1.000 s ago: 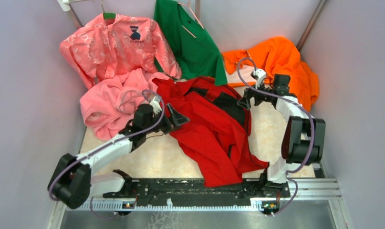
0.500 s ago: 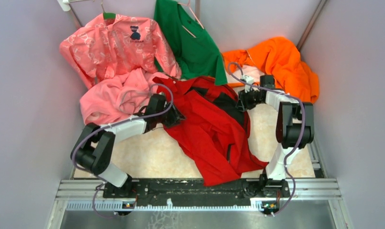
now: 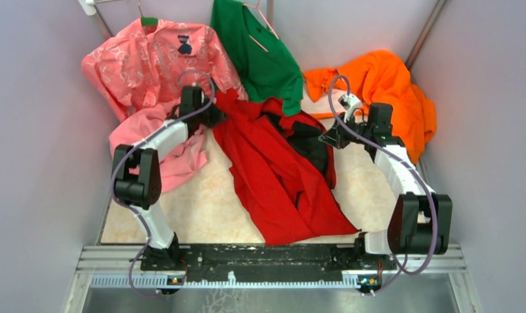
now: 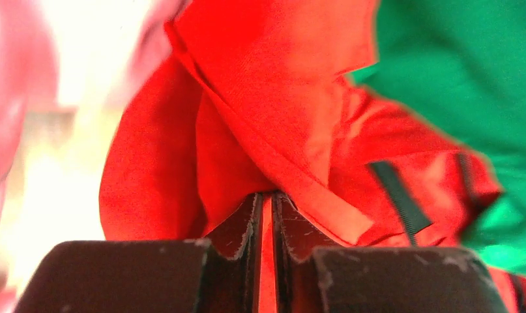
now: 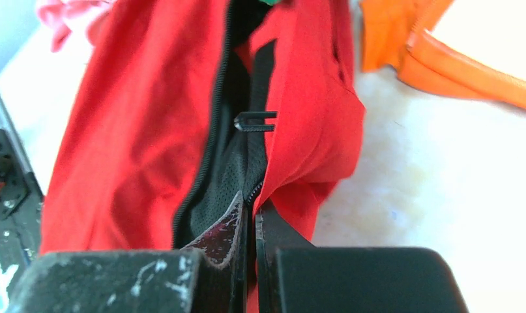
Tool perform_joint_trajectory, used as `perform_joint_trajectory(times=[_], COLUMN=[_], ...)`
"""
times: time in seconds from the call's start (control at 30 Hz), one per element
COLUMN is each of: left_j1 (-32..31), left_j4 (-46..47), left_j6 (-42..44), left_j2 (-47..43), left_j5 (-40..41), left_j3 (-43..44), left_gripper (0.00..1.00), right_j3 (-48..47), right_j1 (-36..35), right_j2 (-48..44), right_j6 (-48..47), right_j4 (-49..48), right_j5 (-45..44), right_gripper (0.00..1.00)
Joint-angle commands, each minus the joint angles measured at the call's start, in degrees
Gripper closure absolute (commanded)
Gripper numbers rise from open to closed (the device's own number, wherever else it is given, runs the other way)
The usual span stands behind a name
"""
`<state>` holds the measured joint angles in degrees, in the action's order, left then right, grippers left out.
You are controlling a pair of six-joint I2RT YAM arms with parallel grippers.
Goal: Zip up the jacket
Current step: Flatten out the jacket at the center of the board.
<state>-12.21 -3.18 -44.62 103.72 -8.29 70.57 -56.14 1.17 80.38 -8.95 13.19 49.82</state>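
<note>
The red jacket (image 3: 279, 176) lies crumpled mid-table, its front open and its dark lining (image 3: 309, 140) showing. My left gripper (image 3: 214, 116) is at the jacket's far-left corner. In the left wrist view its jaws (image 4: 266, 195) are shut on a thin fold of red jacket fabric (image 4: 273, 85). My right gripper (image 3: 325, 138) is at the jacket's right front edge. In the right wrist view it (image 5: 252, 199) is shut on the red edge beside the dark zipper (image 5: 214, 130) and the black mesh lining (image 5: 231, 176).
A pink fleece (image 3: 162, 147) lies under my left arm, and a patterned pink shirt (image 3: 162, 59) hangs behind it. A green garment (image 3: 260, 59) hangs at the back centre. An orange garment (image 3: 384, 85) is heaped at the back right. Walls stand close on both sides.
Both grippers have shut on the jacket. The left arm has swung toward the back, pulling the jacket's left corner along with it. The right arm shifted only slightly.
</note>
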Motion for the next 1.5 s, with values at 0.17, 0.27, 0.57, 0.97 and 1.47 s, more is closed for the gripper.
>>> perform_joint_trajectory(times=[0.17, 0.27, 0.57, 0.97, 1.47], left_j1=[1.7, 2.0, 1.3, -22.2, -34.0], left_j4=[-3.0, -3.6, 15.5, 19.2, -7.3], left_j6=[14.2, 17.3, 10.3, -9.7, -19.2], left_j2=[8.6, 8.1, -15.0, -42.3, -16.8], left_j5=[-3.7, -3.6, -27.7, 3.2, 20.5], left_j3=[24.0, 26.0, -7.6, -33.2, -9.7], left_gripper=[0.86, 0.85, 0.33, 0.01, 0.02], right_j3=[15.1, 18.8, 18.0, 17.3, 17.6], right_j1=[-7.8, -7.9, -7.9, -7.9, -8.0], right_j2=[-17.2, -18.7, -18.7, -19.3, -18.6], right_j6=[4.1, 4.1, -0.9, -5.7, -5.9], right_j4=[-15.4, -18.4, -15.3, -11.6, -11.8], right_j5=[3.0, 0.8, -4.4, -6.6, -6.5], right_gripper=[1.0, 1.0, 0.97, 0.94, 0.93])
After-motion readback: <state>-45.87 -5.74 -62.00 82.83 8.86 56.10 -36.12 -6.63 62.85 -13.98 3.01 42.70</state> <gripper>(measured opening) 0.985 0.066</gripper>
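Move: The left hand already pinches the jacket's far-left corner; the corner's resting spot lies about 7 cm ahead, 2 cm right and 7 cm below. From this hand the jacket's middle is some 18 cm back, 17 cm right and 9 cm down, the pink sweatshirt 6 cm back, 14 cm left. The right hand already grips the front edge, with the jacket's middle about 11 cm back, 13 cm left and 14 cm below. Left carries its pinched corner up and forward, releases, sweeps back-right some 30 cm; right draws its edge back. ##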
